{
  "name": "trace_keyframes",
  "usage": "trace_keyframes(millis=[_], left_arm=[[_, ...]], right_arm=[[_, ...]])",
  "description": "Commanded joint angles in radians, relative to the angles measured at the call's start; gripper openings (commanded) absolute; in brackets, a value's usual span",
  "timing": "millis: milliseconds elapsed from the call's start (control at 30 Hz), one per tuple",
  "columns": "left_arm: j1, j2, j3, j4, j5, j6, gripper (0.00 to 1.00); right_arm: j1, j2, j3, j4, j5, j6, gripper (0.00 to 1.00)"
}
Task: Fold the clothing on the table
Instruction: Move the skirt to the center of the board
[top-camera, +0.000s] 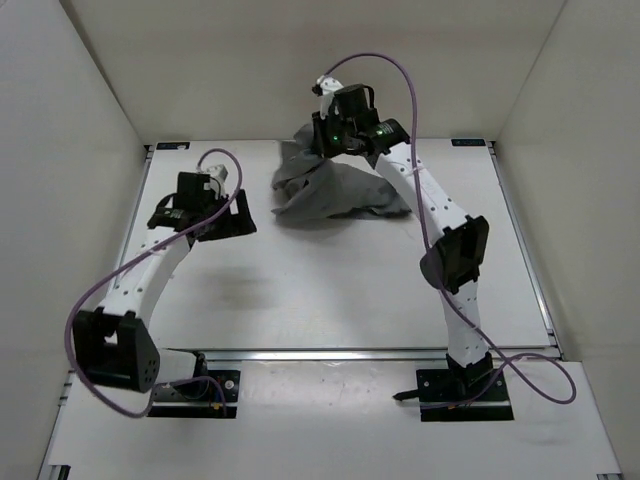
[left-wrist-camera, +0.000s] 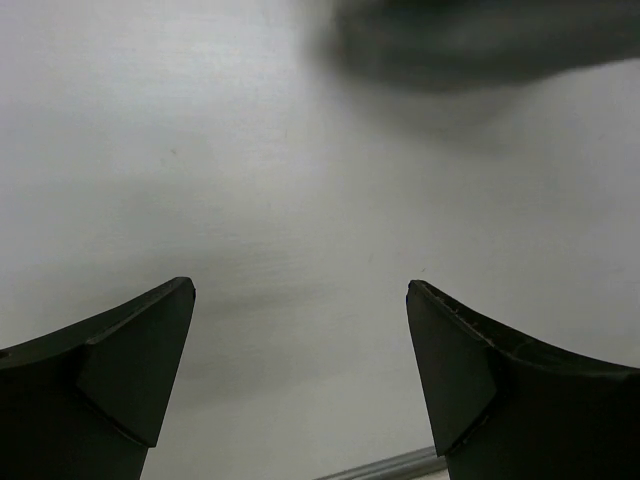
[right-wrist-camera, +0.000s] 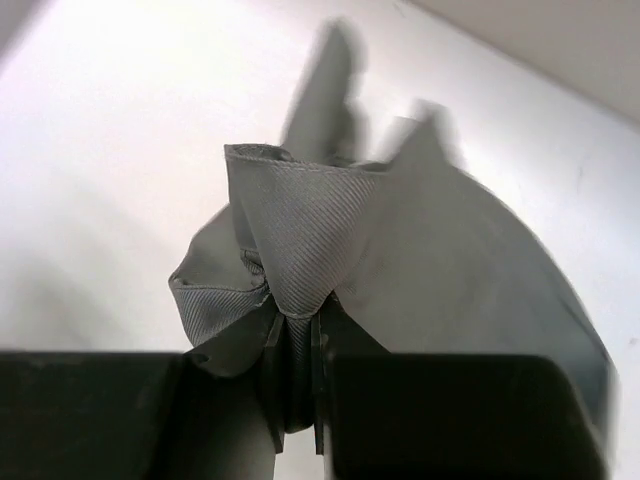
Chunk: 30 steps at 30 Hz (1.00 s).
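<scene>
The grey clothing (top-camera: 330, 190) lies bunched at the far middle of the white table (top-camera: 330, 290). My right gripper (top-camera: 322, 140) is at its far top edge, shut on a pinched fold of the clothing (right-wrist-camera: 300, 250), which rises between the jaws in the right wrist view; the gripper (right-wrist-camera: 298, 350) shows its jaws pressed on the cloth. My left gripper (top-camera: 232, 222) hovers over bare table left of the clothing, open, nothing between its fingers (left-wrist-camera: 140, 350). In the left wrist view the clothing (left-wrist-camera: 480, 40) is a dark blur at the top.
White walls (top-camera: 90, 100) close in the table on the left, back and right. A silver rail (top-camera: 370, 353) runs along the front edge by the arm bases. The right arm's elbow (top-camera: 455, 255) stands over the right half of the table.
</scene>
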Motion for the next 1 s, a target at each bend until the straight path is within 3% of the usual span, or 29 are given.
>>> trace_keyframes(millis=[0,100,200,267,333,500,700,833,967], left_arm=[[0.027,-0.161,0.081,0.048,-0.019,-0.033,0.99],[0.024,-0.23,0.102,0.035,-0.108,-0.061,0.98],[0.033,-0.254,0.156,0.002,-0.157,-0.052,0.98],[0.017,-0.261,0.176,0.001,-0.156,-0.032,0.99],[0.014,-0.265,0.159,0.011,-0.122,-0.021,0.99],[0.005,-0.258,0.009,0.143,0.114,-0.059,0.99],[-0.107,-0.241,-0.163,0.264,0.156,-0.102,0.99],[-0.112,-0.199,-0.191,0.326,0.199,-0.13,0.98],[-0.124,-0.156,-0.174,0.376,0.27,-0.121,0.99]], right_arm=[[0.003,-0.259,0.04,0.069,-0.033,-0.069,0.0],[-0.087,-0.493,-0.282,0.285,-0.119,-0.013,0.01],[-0.261,-0.714,-0.779,0.546,-0.272,0.142,0.0],[-0.366,-0.773,-1.033,0.586,-0.357,0.201,0.0],[-0.431,-0.792,-1.146,0.541,-0.337,0.172,0.0],[-0.457,-0.756,-1.367,0.476,-0.374,0.152,0.0],[-0.416,-0.692,-1.39,0.491,-0.396,0.164,0.0],[-0.316,-0.594,-1.147,0.401,-0.333,0.139,0.0],[-0.224,-0.49,-0.933,0.384,-0.441,0.19,0.0]])
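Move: The right hand holds the skirt's gathered edge high over the far part of the board; the board's centre lies roughly 21 cm back, 3 cm right and 23 cm below. The skirt's trailing end is about 11 cm back, 18 cm right and 21 cm below. From the empty left hand, the board's centre is some 23 cm right, 2 cm back and 11 cm below. Right hand, still pinching the skirt, swings up-back, right, 30 cm down, then rises forward-left; left hand rises, sinks. ##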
